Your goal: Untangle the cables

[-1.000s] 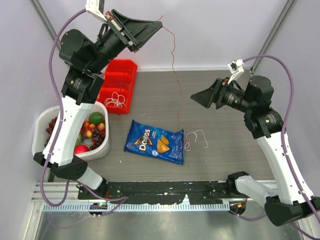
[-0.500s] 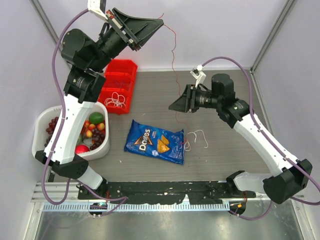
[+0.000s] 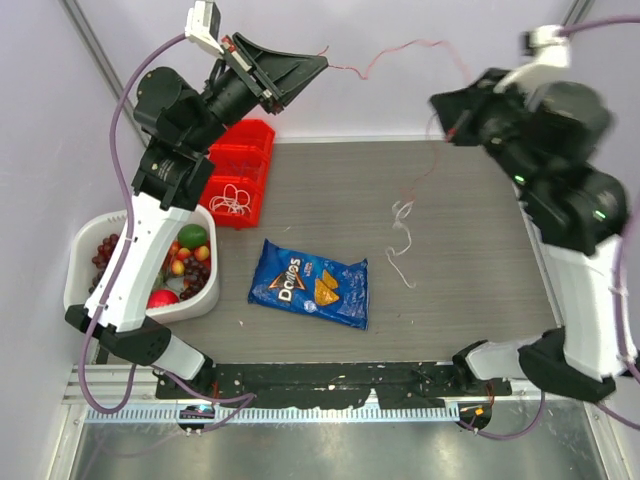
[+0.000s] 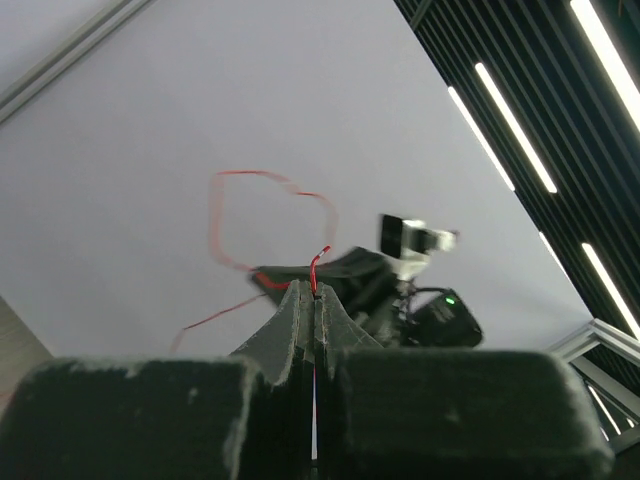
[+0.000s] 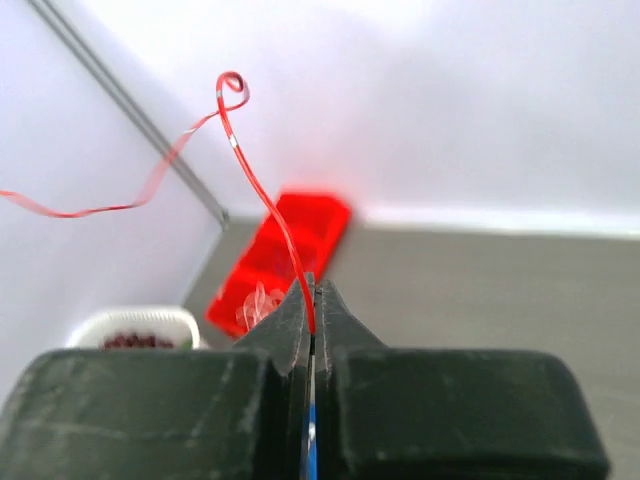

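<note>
A thin red cable (image 3: 385, 55) stretches in the air between my two grippers, high over the back of the table. My left gripper (image 3: 322, 62) is shut on one end of the red cable (image 4: 318, 262). My right gripper (image 3: 447, 112) is shut on the red cable (image 5: 265, 205) further along. From the right gripper the red strand drops to a white cable (image 3: 402, 240), which trails in a wavy line to the table right of the chip bag. In each wrist view the jaws are pressed together on the red strand.
A blue chip bag (image 3: 310, 283) lies mid-table. A red bin (image 3: 240, 160) at the back left holds coiled white cords (image 3: 232, 200). A white bowl of fruit (image 3: 85, 250) stands at the left edge. Purple walls surround the table.
My right gripper shut on the red cable and swung up and to the right, pulling it out sideways. The white cable was dragged back and stretched out. The left gripper stayed shut.
</note>
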`<action>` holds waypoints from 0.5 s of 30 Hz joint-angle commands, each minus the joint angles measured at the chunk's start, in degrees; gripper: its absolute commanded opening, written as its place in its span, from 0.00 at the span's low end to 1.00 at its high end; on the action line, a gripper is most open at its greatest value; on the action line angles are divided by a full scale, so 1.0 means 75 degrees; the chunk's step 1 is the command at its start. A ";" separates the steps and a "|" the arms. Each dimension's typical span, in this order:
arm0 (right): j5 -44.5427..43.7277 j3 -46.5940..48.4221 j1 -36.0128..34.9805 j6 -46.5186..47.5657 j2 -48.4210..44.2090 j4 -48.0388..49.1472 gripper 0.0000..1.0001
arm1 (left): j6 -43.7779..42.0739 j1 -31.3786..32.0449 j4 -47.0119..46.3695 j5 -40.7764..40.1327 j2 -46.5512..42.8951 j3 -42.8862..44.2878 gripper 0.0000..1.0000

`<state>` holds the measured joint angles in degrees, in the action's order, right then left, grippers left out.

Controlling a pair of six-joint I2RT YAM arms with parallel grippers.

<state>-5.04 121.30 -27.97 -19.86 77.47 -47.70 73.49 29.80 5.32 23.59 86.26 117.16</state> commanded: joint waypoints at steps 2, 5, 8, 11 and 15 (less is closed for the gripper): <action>-0.1485 -0.0067 -0.0009 0.0374 -0.1396 0.0369 0.01 | 0.0068 -0.0071 -0.0581 0.0112 -0.0111 0.0034 0.00; -0.1974 -0.1766 -0.0009 0.0187 -0.1845 0.0877 0.01 | 0.0091 -0.0071 -0.0592 0.0147 -0.0040 -0.0001 0.00; -0.2164 -0.2285 -0.0021 -0.0094 -0.1729 0.0340 0.01 | 0.0080 -0.0095 -0.0534 0.0252 0.0007 -0.0024 0.00; -0.1954 -0.2216 -0.0009 -0.0176 -0.1611 0.0196 0.01 | 0.0068 -0.0106 -0.0429 0.0498 0.0077 -0.0199 0.00; -0.2140 -0.1818 -0.0010 -0.0317 -0.1541 0.0208 0.01 | -0.0352 -0.0141 0.0050 0.0557 -0.0016 -0.1030 0.20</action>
<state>-18.79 105.51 -27.97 -20.36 65.45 -45.82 73.14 29.34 3.49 25.65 86.46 114.43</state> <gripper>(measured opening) 0.034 0.056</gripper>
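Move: Below the right hand, which holds the red cable, the white cable still hangs from it about 30 cm down, nearly straight under and some 2 cm to the left. The chip bag lies about 15 cm left, 10 cm back and 50 cm down; the red tray is some 30 cm left, 10 cm farther out and 50 cm down. From the left hand, gripping the other stretch of red cable, the white cable is about 14 cm right, 2 cm ahead and 40 cm below. Shaking the held red cable, the right hand swings back and right by about 8 cm each while rising 6 cm, then comes forward again and drops some 9 cm, ending mostly to the right of its start. Its closed fingers keep the cable and yaw about 15 degrees clockwise. The left hand stays nearly in place, sinking slightly at the end as its fingertips just begin to part. ##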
